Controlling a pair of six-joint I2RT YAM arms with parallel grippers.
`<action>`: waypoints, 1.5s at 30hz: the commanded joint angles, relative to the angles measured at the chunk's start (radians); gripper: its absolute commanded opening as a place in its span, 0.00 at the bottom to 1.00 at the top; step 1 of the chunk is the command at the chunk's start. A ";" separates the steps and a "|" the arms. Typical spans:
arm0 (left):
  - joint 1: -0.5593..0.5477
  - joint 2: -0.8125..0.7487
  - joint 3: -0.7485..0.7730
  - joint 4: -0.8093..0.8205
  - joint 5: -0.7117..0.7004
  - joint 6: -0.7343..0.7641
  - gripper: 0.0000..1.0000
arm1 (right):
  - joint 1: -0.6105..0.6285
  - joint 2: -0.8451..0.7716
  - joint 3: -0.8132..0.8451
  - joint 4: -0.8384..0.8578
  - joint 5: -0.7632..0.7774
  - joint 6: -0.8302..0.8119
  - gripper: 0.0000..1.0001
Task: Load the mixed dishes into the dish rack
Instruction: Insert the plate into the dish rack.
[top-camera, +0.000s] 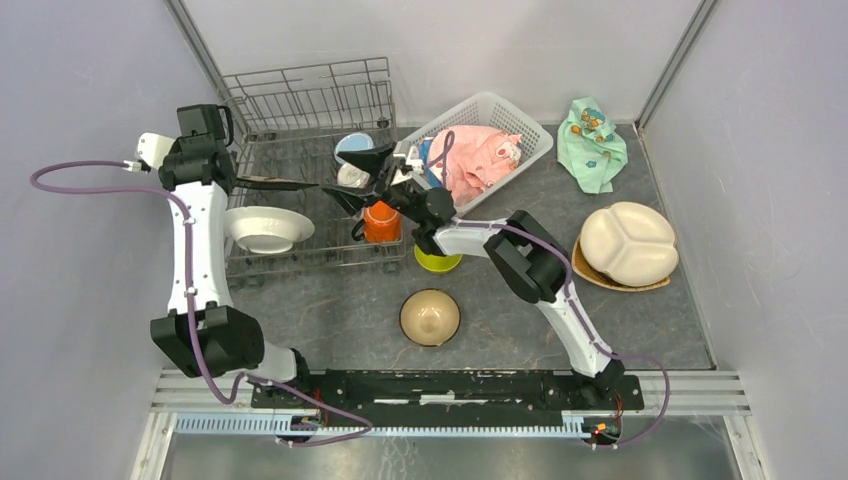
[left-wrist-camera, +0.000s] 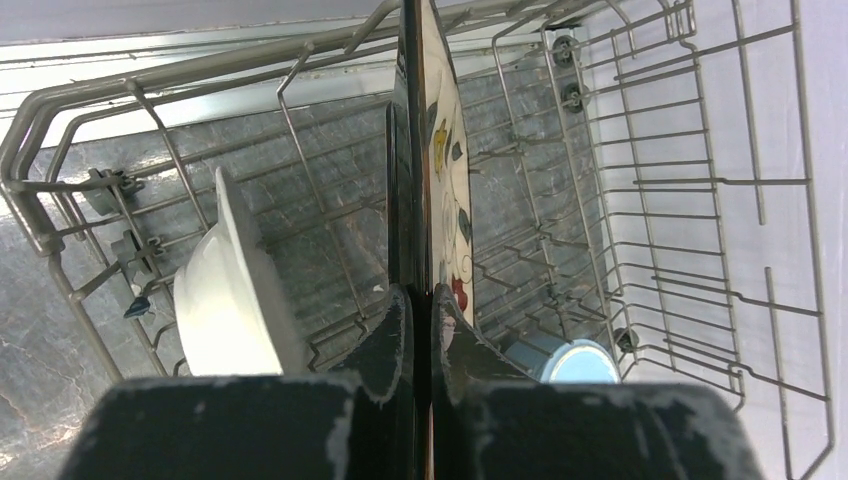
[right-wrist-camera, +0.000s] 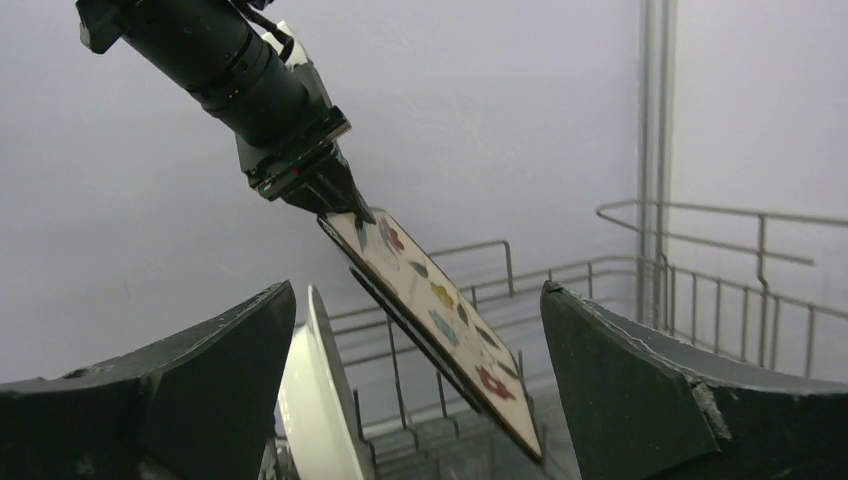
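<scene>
In the overhead view my left gripper (top-camera: 262, 182) is shut on a dark square plate (top-camera: 290, 184) with a flowered face, held tilted over the dish rack (top-camera: 300, 98). The left wrist view shows that plate (left-wrist-camera: 437, 150) edge-on, clamped by the left gripper (left-wrist-camera: 421, 300). A white plate (top-camera: 268, 228) leans on the rack's tines. An orange mug (top-camera: 381, 222) and a light-blue mug (top-camera: 353, 147) stand at the rack's right side. My right gripper (top-camera: 358, 181) stands open above the orange mug with nothing in it. From its wrist, the right gripper (right-wrist-camera: 416, 290) faces the tilted plate (right-wrist-camera: 440, 300).
A tan bowl (top-camera: 430, 317) sits on the table in front. A lime-green bowl (top-camera: 438, 261) shows partly under the right arm. A cream divided plate (top-camera: 628, 242) lies stacked on another plate at the right. A white lattice basket (top-camera: 520, 125) holds a pink cloth (top-camera: 480, 155); a mint-green cloth (top-camera: 592, 140) lies beyond it.
</scene>
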 joint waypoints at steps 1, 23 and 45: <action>-0.003 0.006 0.104 0.252 -0.057 0.022 0.02 | -0.021 -0.182 -0.157 0.226 0.001 -0.002 0.98; -0.027 0.077 0.255 0.318 -0.112 0.080 0.02 | -0.049 -0.453 -0.669 0.389 -0.032 -0.066 0.98; -0.060 0.210 0.311 0.441 -0.202 0.136 0.02 | -0.066 -0.484 -0.745 0.397 -0.051 -0.086 0.98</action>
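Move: The left hand holds the patterned plate on edge; its slot, in the rack's left part, lies about 12 cm ahead, 9 cm to the right and 20 cm below. The white bowl standing in the rack is some 5 cm back, 10 cm right and 17 cm below. From the wide-open right hand the slot is about 12 cm ahead, 23 cm left and 22 cm below; the orange mug sits roughly 1 cm ahead, 2 cm right and 22 cm down. Keep the left fingers shut on the patterned plate and carry it forward over the rack, away from the white bowl, about 8 cm in all: dip slightly, lift it some 5 cm, then lower most of that again, the wrist tilting its left side up about 10 degrees. Meanwhile draw the open, empty right gripper right about 10 cm, back and down, clear of the plate. ##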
